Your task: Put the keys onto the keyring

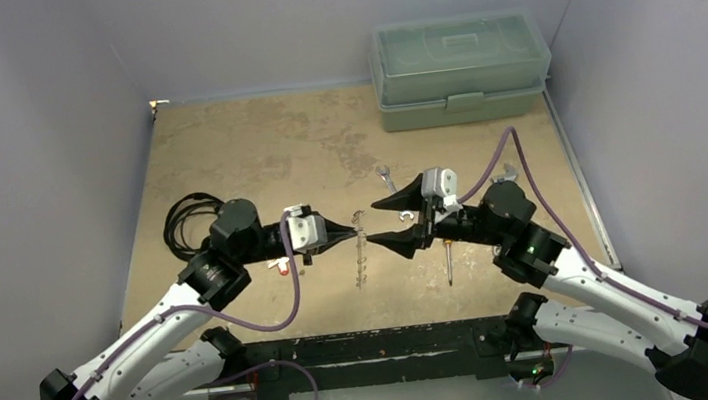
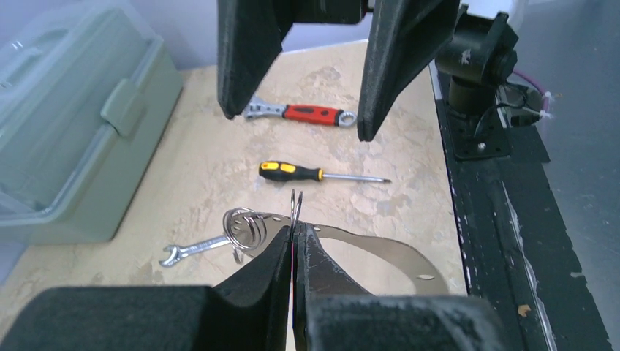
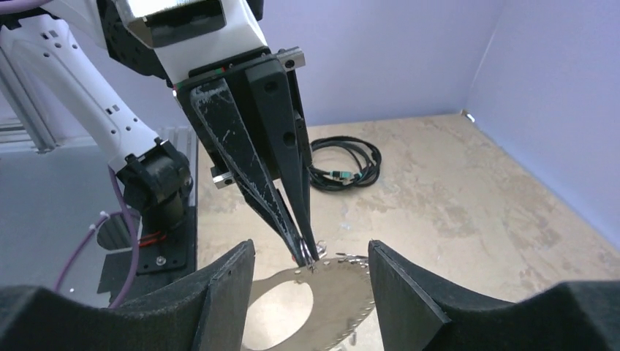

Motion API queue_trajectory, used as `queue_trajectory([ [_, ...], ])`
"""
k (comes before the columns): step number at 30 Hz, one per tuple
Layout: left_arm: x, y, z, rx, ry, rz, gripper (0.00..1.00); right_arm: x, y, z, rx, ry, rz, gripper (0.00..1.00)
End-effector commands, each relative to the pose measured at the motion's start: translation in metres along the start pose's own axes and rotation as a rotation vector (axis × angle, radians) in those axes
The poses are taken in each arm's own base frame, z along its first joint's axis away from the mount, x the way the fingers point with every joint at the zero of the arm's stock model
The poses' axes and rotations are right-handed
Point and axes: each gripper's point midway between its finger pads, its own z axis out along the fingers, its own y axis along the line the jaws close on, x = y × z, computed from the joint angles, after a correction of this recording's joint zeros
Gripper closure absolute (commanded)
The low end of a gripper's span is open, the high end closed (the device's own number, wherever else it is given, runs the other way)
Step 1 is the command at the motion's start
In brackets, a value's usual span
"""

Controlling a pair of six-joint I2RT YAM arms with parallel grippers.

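Note:
The keyring (image 3: 343, 292) is a flat shiny oval plate with small holes and tiny metal pieces along its rim. In the top view it shows edge-on as a thin line (image 1: 360, 260) between the two arms. My left gripper (image 2: 295, 228) is shut on a small split ring (image 2: 295, 206) standing at the plate's rim, with more small rings (image 2: 245, 227) coiled beside it. My right gripper (image 3: 311, 292) is open, with its fingers just to the right of the plate and apart from it. A key with a red tag (image 1: 282, 266) lies under the left arm.
On the table lie a small spanner (image 2: 194, 251), a yellow-and-black screwdriver (image 2: 307, 172) and a red-handled wrench (image 2: 311, 114). A green toolbox (image 1: 461, 67) stands at the back right. A coiled black cable (image 1: 187, 224) lies at the left.

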Motion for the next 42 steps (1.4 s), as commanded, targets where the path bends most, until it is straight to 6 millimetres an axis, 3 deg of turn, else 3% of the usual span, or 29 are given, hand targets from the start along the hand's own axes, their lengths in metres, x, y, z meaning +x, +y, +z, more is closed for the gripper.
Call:
queue_trajectory([
  [1, -0.039, 0.004, -0.003, -0.026, -0.153, 0.051, 1.00, -0.014, 0.001, -0.004, 0.006, -0.086, -0.046, 0.38],
  [8, -0.053, -0.004, -0.005, 0.008, -0.236, 0.030, 1.00, -0.027, 0.019, -0.008, -0.079, -0.165, -0.077, 0.39],
  [13, -0.062, -0.006, -0.008, 0.004, -0.281, 0.019, 1.00, -0.019, 0.020, -0.002, -0.106, -0.139, -0.068, 0.44],
  [25, -0.067, -0.010, -0.012, 0.006, -0.309, 0.016, 1.00, -0.016, 0.018, 0.008, -0.118, -0.135, -0.065, 0.73],
  [42, -0.064, -0.011, -0.010, 0.016, -0.306, 0.004, 1.00, -0.018, 0.024, 0.008, -0.151, -0.146, -0.040, 0.73],
])
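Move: The small wire ring pinched in my left fingertips, about 1 cm to the right of my left hand point, is roughly 3 cm to the left of my open right hand and 5 cm below it, straight in line fore and aft. From my left hand, the metal plate hangs with its middle about 3 cm back, 1 cm right and 4 cm down, and the plate's cluster of looped rings sits 3 cm ahead, 1 cm right and 2 cm down. Still pinching the wire ring, I raise my left hand about 5 cm and bring it back some 2 cm, tilting its fingertips up about 15 degrees, to present the ring to my right hand. My right hand eases back about 2 cm, then also about 1 cm left towards the ring, while its fingers narrow from wide to a small gap around the ring's height, not yet shut. ##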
